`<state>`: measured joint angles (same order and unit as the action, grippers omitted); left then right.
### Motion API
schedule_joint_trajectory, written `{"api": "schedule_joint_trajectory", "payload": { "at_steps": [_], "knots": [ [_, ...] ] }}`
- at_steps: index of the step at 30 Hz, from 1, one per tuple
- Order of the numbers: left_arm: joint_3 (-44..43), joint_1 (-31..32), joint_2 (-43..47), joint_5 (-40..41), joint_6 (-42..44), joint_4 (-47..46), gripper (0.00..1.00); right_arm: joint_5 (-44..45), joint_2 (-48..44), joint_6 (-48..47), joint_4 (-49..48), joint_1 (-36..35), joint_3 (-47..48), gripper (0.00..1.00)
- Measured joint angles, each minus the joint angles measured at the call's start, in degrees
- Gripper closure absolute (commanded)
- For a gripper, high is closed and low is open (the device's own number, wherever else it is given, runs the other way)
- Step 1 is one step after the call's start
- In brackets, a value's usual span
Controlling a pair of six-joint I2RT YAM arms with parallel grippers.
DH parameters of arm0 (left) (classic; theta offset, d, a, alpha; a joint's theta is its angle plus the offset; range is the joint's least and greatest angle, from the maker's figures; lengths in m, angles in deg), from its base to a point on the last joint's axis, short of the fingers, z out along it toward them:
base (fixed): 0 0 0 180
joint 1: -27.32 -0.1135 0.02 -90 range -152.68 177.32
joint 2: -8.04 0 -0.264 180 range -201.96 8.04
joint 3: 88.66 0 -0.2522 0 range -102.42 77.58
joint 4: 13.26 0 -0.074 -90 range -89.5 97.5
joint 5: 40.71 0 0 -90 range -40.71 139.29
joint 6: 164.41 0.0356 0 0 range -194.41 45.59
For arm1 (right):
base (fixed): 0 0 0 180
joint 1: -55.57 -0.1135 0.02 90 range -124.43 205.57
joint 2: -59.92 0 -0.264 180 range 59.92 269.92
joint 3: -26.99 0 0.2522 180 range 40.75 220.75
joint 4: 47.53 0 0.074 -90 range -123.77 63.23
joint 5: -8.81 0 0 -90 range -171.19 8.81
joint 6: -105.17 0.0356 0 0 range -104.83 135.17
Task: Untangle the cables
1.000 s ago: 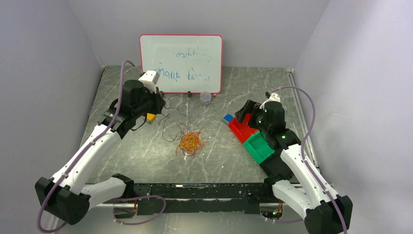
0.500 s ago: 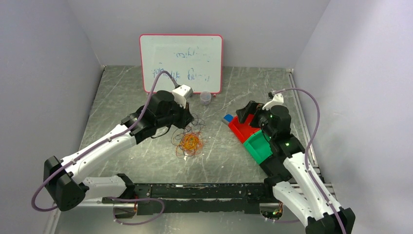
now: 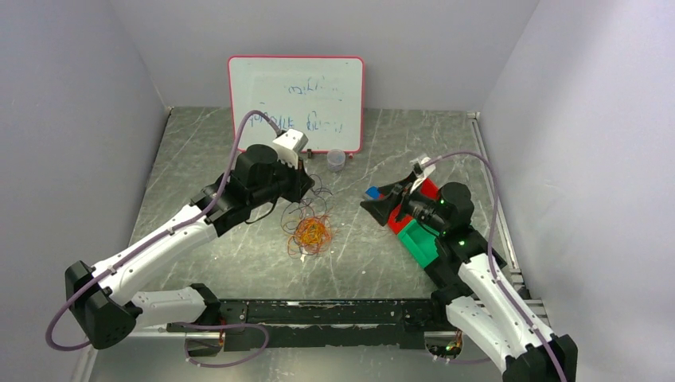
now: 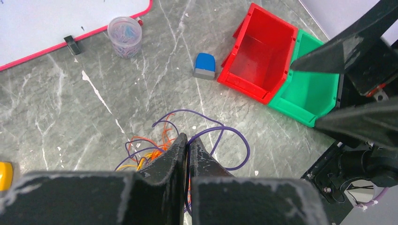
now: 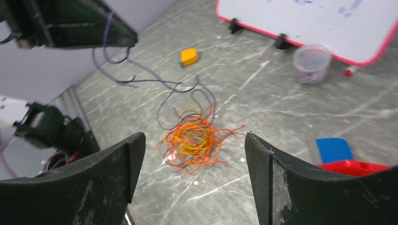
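The cables (image 3: 310,232) lie mid-table as a small orange and yellow tangle with thin purple strands looping out of it. My left gripper (image 3: 306,185) hangs just behind the tangle, shut on a purple cable (image 4: 234,136) that runs between its fingertips. This strand rises from the tangle (image 5: 195,140) up to the left fingers as the purple cable (image 5: 141,70). My right gripper (image 3: 380,203) is open, to the right of the tangle and pointing at it, well apart from it. Nothing is between its fingers (image 5: 126,154).
A whiteboard (image 3: 296,103) leans on the back wall, with a clear cup (image 3: 337,160) in front of it. A blue eraser (image 3: 372,192), a red bin (image 4: 260,58) and a green bin (image 3: 420,241) sit under the right arm. A yellow block (image 5: 189,56) lies at the left.
The left arm swung right from the yellow block to just behind the tangle, carrying the purple cable. The right gripper turned left toward the tangle, and its jaws narrowed a little.
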<state>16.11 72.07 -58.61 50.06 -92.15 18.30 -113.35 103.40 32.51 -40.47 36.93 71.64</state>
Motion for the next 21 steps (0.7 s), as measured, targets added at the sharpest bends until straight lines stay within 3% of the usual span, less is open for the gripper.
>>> {"api": "schedule_joint_trajectory", "payload": {
  "at_steps": [9, 21],
  "knots": [
    [0.90, 0.00, 0.96, 0.98, -1.46, -0.59, 0.93, -2.95, 3.50, -7.52, -2.67, -7.87, 0.11, 0.15],
    [3.41, 0.00, 1.09, 0.20, -2.27, -2.36, 0.93, 3.34, 12.35, -14.43, -3.52, -16.33, 3.67, 0.16]
  ]
}}
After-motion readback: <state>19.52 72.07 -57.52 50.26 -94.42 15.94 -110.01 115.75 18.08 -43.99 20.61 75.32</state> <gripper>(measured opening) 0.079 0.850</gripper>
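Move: The left gripper holds the purple cable; its hanging loops lie about 4 cm to its right, 2 cm ahead and 6 cm below. From the open right gripper, those loops are some 12 cm left, 4 cm ahead and 4 cm lower. The orange tangle on the table is about 16 cm left of the right gripper, 1 cm ahead and 22 cm down; the blue eraser is 14 cm ahead, 5 cm right, just as low. Keep the purple cable pinched in the left gripper, nearly still, letting it settle about 1 cm. Swing the right gripper about 7 cm left towards the hanging loops, easing it slightly back and sinking 2 to 3 cm; turn it some 15 degrees counter-clockwise with a slight roll, left side dipping, fingers kept wide open and short of the cable. ##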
